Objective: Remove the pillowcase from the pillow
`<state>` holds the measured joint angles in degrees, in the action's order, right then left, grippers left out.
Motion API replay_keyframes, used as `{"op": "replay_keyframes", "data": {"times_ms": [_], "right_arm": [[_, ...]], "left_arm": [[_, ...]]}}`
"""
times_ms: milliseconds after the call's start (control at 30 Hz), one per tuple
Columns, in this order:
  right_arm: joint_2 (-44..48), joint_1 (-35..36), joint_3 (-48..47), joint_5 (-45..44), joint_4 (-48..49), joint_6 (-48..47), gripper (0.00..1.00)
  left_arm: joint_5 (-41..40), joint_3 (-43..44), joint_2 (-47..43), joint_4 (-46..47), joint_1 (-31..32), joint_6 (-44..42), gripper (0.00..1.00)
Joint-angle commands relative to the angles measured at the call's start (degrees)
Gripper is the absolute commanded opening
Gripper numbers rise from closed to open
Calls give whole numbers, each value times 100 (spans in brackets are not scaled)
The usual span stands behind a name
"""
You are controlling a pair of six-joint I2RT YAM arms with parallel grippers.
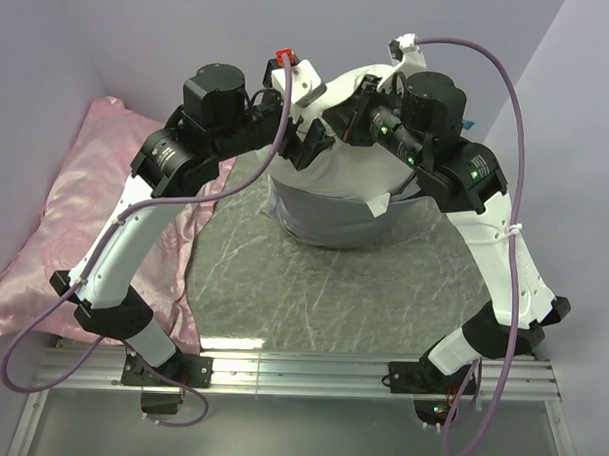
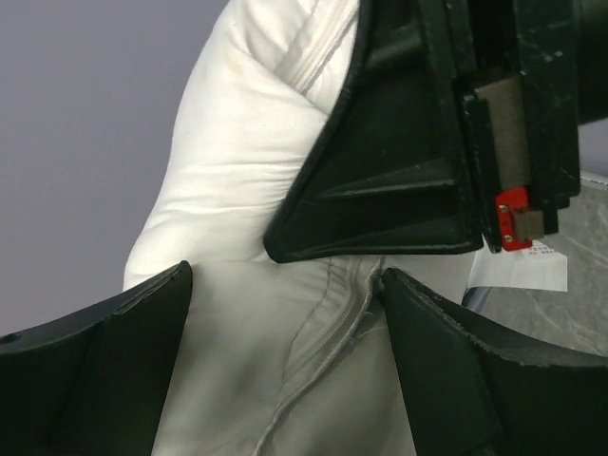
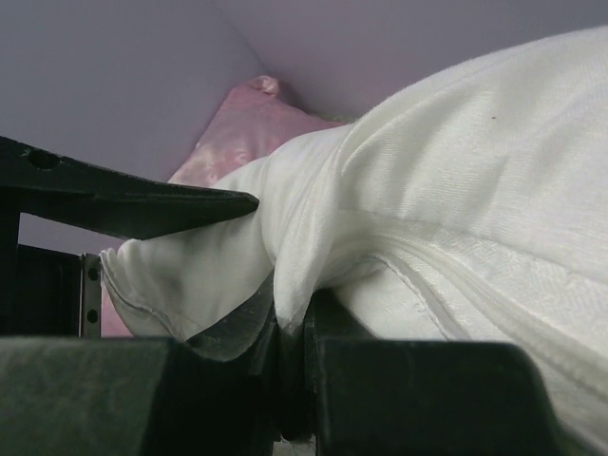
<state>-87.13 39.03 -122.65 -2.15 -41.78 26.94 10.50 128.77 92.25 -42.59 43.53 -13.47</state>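
The white pillow (image 1: 341, 89) stands on end at the back of the table, its lower half still inside the silver-grey pillowcase (image 1: 325, 217). My right gripper (image 1: 337, 120) is shut on a pinched fold of the pillow's white fabric (image 3: 475, 142), and in the right wrist view the fold runs down between the closed fingers of that gripper (image 3: 293, 313). My left gripper (image 1: 309, 146) is open just beside it. Its two fingers straddle the pillow's seam (image 2: 332, 323) without closing on it, the left gripper (image 2: 285, 275) sitting right under the right one's black finger (image 2: 389, 180).
A large pink rose-patterned pillow (image 1: 95, 211) lies along the left wall, also visible as the pink pillow (image 3: 249, 128). The marbled grey tabletop (image 1: 312, 288) stretches in front of the pillowcase. Walls close in at the back and on both sides.
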Motion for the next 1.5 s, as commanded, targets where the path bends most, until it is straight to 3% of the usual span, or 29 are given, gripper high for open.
{"op": "replay_keyframes", "data": {"times_ms": [0, 100, 233, 333, 367, 467, 533, 567, 600, 667, 733, 800, 933, 1100, 1233, 1367, 1467], "right_arm": [[-251, 96, -610, 57, 91, -66, 0], [-226, 114, -673, 153, 178, 4, 0], [-199, 149, -786, 198, 179, 31, 0], [-190, 149, -857, 198, 170, 13, 0], [-173, 149, -822, 198, 196, -4, 0], [-190, 149, -944, 128, 250, -92, 1], [-295, 132, -1164, -21, 127, -214, 18], [-313, 106, -1373, -126, 30, -268, 39], [-313, 88, -1428, -188, 3, -303, 49], [-121, 70, -1280, -303, 73, -391, 67], [317, 79, -633, -461, 257, -435, 74], [678, 79, -69, -514, 582, -435, 75], [1733, 105, 1337, -567, 995, -383, 75], [2191, 701, 2999, -767, 1277, -312, 73], [1921, 1326, 3984, -1674, 1707, -190, 73], [1270, 1784, 4118, -3120, 2235, -189, 74], [848, 1793, 4196, -3562, 2664, -215, 74]], "left_arm": [[524, -1, 30, -689, 112, -94, 88], [225, 148, 328, -1005, 121, -147, 88], [120, -457, 320, -559, 121, -42, 78], [32, -248, 627, -680, 156, 73, 9], [-204, -91, 776, -733, 173, 143, 0], [-1037, -210, 682, -271, 235, 457, 0], [-1611, -151, 593, 363, 218, 783, 0], [-1865, -29, 619, 452, 218, 1081, 0], [-2111, 138, 689, 488, 209, 1240, 0], [-2569, 960, 1082, 305, 156, 1853, 0], [-2975, 1656, 1391, -3, 7, 2573, 0], [-3089, 1643, 1358, 4, -204, 3042, 0], [-3352, 703, 866, 681, -345, 3693, 0], [-3739, 1089, 1094, 593, -345, 3852, 0], [-3670, 808, 910, 866, -336, 4010, 0], [-3678, 1018, 909, 796, -336, 4063, 0], [-3599, 1080, 821, 857, -336, 4011, 0]]}}
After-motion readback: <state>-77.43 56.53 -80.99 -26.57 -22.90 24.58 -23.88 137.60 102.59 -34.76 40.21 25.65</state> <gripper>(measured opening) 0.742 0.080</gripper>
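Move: Just beyond the open left hand, about 2 cm ahead, 3 cm right and 2 cm lower, is the gathered end of the white pillow; the right gripper, clamped on it, is roughly 4 cm ahead and 5 cm right of the left hand. From the left hand, the grey pillowcase hangs some 28 cm below, 4 cm ahead and 9 cm right. For the right hand that is about 29 cm down, 4 cm right and level fore-and-aft, while the pillow end is 2 cm back, 2 cm left and 3 cm below. Dipping about 2 cm down and slightly right, the left hand shuts on the pillow end beside the right fingers, then carries it forward and somewhat left, swinging about 40 degrees counter-clockwise as its left side rolls down. The right hand opens only after that, lets go, backs off rearward and right with a brief rise, then drops over 20 cm, open, curving left and forward towards the pillowcase. ##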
